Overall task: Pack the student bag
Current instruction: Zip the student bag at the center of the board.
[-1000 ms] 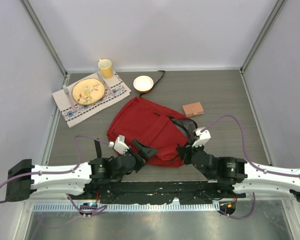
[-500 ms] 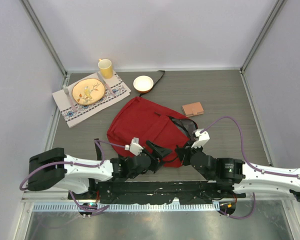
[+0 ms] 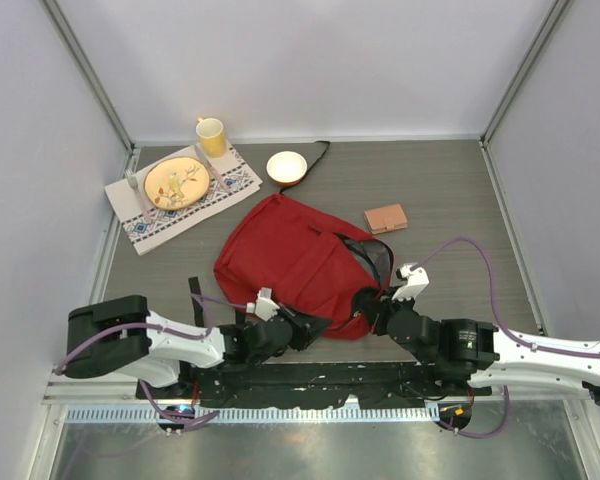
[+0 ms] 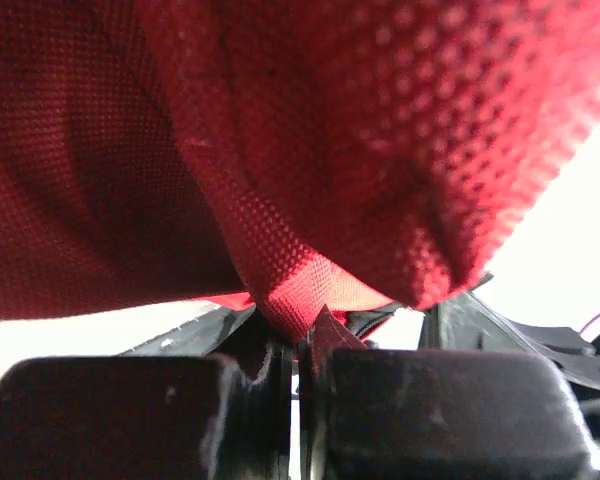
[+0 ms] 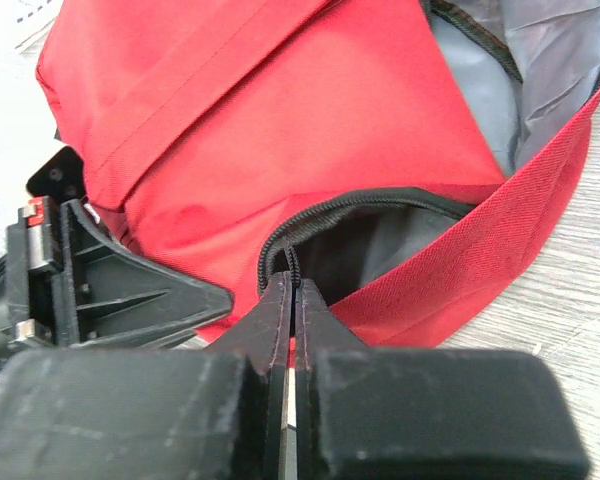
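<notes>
The student bag [image 3: 290, 260], dark red with a grey-lined opening on its right side, lies in the middle of the table. My left gripper [image 3: 316, 324] sits at the bag's near edge. In the left wrist view it [image 4: 298, 338] is shut on a fold of the red fabric [image 4: 280, 150]. My right gripper [image 3: 366, 304] is at the bag's near right corner. In the right wrist view it [image 5: 293, 288] is shut on the black cord pull of a pocket zipper of the bag [image 5: 310, 120]. The left gripper's fingers [image 5: 130, 300] lie just left of it.
A brown wallet-like item [image 3: 386, 218] lies right of the bag. A white bowl [image 3: 286, 166] stands behind the bag. At the back left are a yellow mug [image 3: 212, 135] and a plate [image 3: 176, 182] on a patterned cloth [image 3: 140, 228]. Walls enclose the table.
My left arm has moved right to the bag's near edge and its jaws have shut on the fabric. The right gripper has stayed shut and drawn back slightly toward the near side.
</notes>
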{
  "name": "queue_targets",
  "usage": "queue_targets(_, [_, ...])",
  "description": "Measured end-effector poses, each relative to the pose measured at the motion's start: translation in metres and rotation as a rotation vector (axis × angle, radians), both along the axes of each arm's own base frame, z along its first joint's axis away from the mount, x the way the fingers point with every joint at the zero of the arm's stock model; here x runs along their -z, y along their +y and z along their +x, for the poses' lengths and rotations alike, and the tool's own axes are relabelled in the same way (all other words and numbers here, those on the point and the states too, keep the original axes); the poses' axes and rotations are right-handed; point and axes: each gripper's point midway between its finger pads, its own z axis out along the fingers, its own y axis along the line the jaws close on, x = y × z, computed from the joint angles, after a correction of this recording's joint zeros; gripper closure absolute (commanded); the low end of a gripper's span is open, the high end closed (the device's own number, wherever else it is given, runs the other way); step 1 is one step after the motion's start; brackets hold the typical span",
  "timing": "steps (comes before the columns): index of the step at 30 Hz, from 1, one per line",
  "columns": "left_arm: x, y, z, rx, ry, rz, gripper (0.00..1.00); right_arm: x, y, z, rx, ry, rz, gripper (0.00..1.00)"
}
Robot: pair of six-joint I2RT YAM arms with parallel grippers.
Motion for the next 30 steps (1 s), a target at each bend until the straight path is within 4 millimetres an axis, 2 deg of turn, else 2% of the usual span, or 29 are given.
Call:
queue_targets(3, [-0.009, 0.006, -0.001, -0.001, 0.003, -0.019, 1.00, 0.003, -0.006, 0.001, 0.024, 0.007, -0.005, 0.99])
queue_targets(9, [-0.028, 0.017, -0.002, 0.043, -0.049, 0.088, 1.00, 0.000, -0.008, 0.004, 0.060, 0.003, 0.015, 0.99])
queue_targets(12, [-0.025, 0.026, -0.006, 0.061, -0.058, 0.118, 1.00, -0.002, -0.008, 0.005, 0.075, 0.001, 0.032, 0.99])
queue_targets(17, [-0.001, 0.049, -0.013, 0.085, -0.051, 0.190, 1.00, -0.009, -0.011, 0.007, 0.097, -0.008, 0.076, 0.99])
queue_targets(24, [-0.010, 0.056, -0.016, 0.121, -0.094, 0.221, 1.00, -0.015, -0.016, 0.008, 0.123, -0.012, 0.120, 0.99])
queue_targets(30, [-0.024, 0.076, -0.021, 0.146, -0.125, 0.238, 1.00, -0.006, -0.021, 0.009, 0.153, 0.006, 0.119, 0.99])
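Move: The left fingers are already shut on a fold of the bag's near edge, and the right fingers already hold the zip pull, about 7 cm to the left hand's right and 2 cm farther out. The bag's middle lies some 13 cm ahead of the left hand and 8 cm left. From the right hand, the bag's gaping opening is roughly 13 cm ahead, 3 cm right and a little below; the wallet lies about 22 cm ahead and 5 cm right. Leftward, away from the right hand, the left arm drags the pinched red fabric about 8 cm, easing back 2 cm, lifting, dipping and rising again as its wrist rolls some 15 degrees, left side up. Against that pull the right hand keeps its pinch on the zip pull and creeps 2 cm right, turning slightly clockwise. ##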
